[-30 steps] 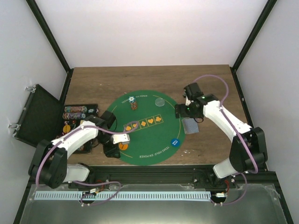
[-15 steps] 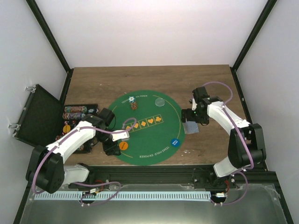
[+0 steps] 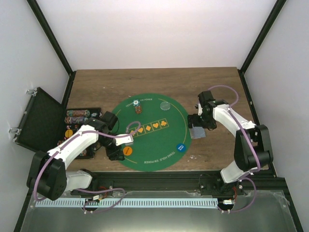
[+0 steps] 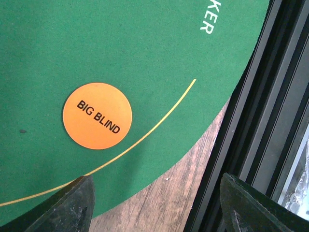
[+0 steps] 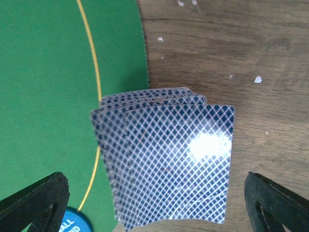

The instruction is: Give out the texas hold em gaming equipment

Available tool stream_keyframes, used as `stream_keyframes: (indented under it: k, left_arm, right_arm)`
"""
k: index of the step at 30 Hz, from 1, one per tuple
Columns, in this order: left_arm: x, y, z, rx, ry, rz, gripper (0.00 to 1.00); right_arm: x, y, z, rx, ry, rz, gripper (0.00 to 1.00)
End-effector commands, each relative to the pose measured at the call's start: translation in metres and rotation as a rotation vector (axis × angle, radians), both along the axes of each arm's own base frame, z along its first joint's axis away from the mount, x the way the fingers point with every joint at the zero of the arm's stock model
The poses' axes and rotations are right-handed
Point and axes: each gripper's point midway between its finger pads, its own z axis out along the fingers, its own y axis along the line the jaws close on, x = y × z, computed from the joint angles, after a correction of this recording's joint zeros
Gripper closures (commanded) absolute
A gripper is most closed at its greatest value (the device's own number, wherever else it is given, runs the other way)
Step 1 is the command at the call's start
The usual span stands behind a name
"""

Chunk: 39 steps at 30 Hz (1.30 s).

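Note:
An orange "BIG BLIND" disc (image 4: pixel 97 115) lies flat near the front edge of the round green poker mat (image 3: pixel 159 140). In the top view the same orange disc (image 3: pixel 127 151) is just beside my left gripper (image 3: pixel 119 152). That left gripper (image 4: pixel 159 210) hangs open with nothing between its fingers (image 4: pixel 77 203). A fan of face-down cards (image 5: pixel 164 157) with blue lattice backs straddles the mat's right edge. My right gripper (image 5: pixel 154 212) is wide open above them. From overhead, the cards (image 3: pixel 197 132) sit under the right gripper (image 3: pixel 197 123). A blue blind disc (image 3: pixel 181 147) rests on the mat.
A small chip stack (image 3: pixel 137 107) and a pale disc (image 3: pixel 165 106) sit at the mat's far side. A black case of chips (image 3: pixel 77 118) with its lid (image 3: pixel 36 118) open stands at the left. The black frame rail (image 4: pixel 270 96) runs along the table's near edge.
The left jaws have widened a little near the orange disc. The right gripper has swung right and toward the near edge, and now sits over the fanned cards.

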Motion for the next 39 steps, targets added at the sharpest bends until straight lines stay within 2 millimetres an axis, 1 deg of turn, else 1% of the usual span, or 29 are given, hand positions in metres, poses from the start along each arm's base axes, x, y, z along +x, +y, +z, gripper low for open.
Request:
stream_keyframes:
  k: [1,5,7,9,17,21,23,25,30,33,35,39]
  left_arm:
    - [0.007,-0.001,0.01,-0.02,-0.038,-0.016,0.27]
    - [0.007,0.001,0.01,-0.021,-0.046,-0.019,0.26]
    - [0.006,0.001,0.01,-0.025,-0.045,-0.02,0.26]
    - [0.007,0.002,0.009,-0.025,-0.044,-0.019,0.26]
    - [0.01,0.003,0.012,-0.025,-0.051,-0.014,0.26]
    - [0.011,0.003,0.012,-0.024,-0.053,-0.011,0.26]
    - [0.012,0.003,0.013,-0.025,-0.054,-0.007,0.26]
    - [0.013,0.003,0.014,-0.025,-0.057,-0.002,0.26]
    - [0.015,0.003,0.014,-0.024,-0.059,0.004,0.26]
    - [0.017,0.003,0.015,-0.026,-0.062,0.011,0.26]
    - [0.017,0.003,0.016,-0.026,-0.063,0.014,0.26]
    - [0.017,0.003,0.017,-0.028,-0.064,0.019,0.26]
  right_arm:
    - [0.002,-0.011,-0.011,-0.07,0.043,0.006,0.0]
    - [0.002,-0.015,-0.014,-0.094,0.052,0.001,0.0]
    - [0.001,-0.011,-0.017,-0.073,0.062,0.011,0.0]
    - [-0.001,-0.002,-0.021,-0.027,0.081,0.035,0.0]
    - [-0.004,0.002,-0.035,-0.01,0.117,0.045,0.0]
    - [-0.007,-0.001,-0.047,-0.028,0.149,0.043,0.0]
    - [-0.01,-0.001,-0.055,-0.033,0.172,0.048,0.02]
    - [-0.011,0.0,-0.058,-0.037,0.175,0.051,0.05]
    - [-0.01,0.003,-0.058,-0.068,0.161,0.065,0.15]
    - [-0.011,0.002,-0.061,-0.099,0.165,0.073,0.26]
    - [-0.012,0.001,-0.062,-0.118,0.166,0.076,0.35]
    - [-0.011,0.003,-0.059,-0.128,0.155,0.083,0.47]
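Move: The card deck lies almost straight under the right hand, about 1 cm back and some 6 cm below. The small blind chip sits roughly 8 cm to the left of the deck and 8 cm nearer the base, and the clear disc about 15 cm to the deck's left and 12 cm farther out, all at table height. From the idle left hand, the deck is about 13 cm ahead, 37 cm to the right and 6 cm lower. Down by about 5 cm and barely 1 cm back goes the right hand, wide open, its fingertips tipping some 10 degrees towards the base as it straddles the card deck. Once low, it stays there while the fingers close to a little over half open and come against the deck's left and right edges, pinching it. ##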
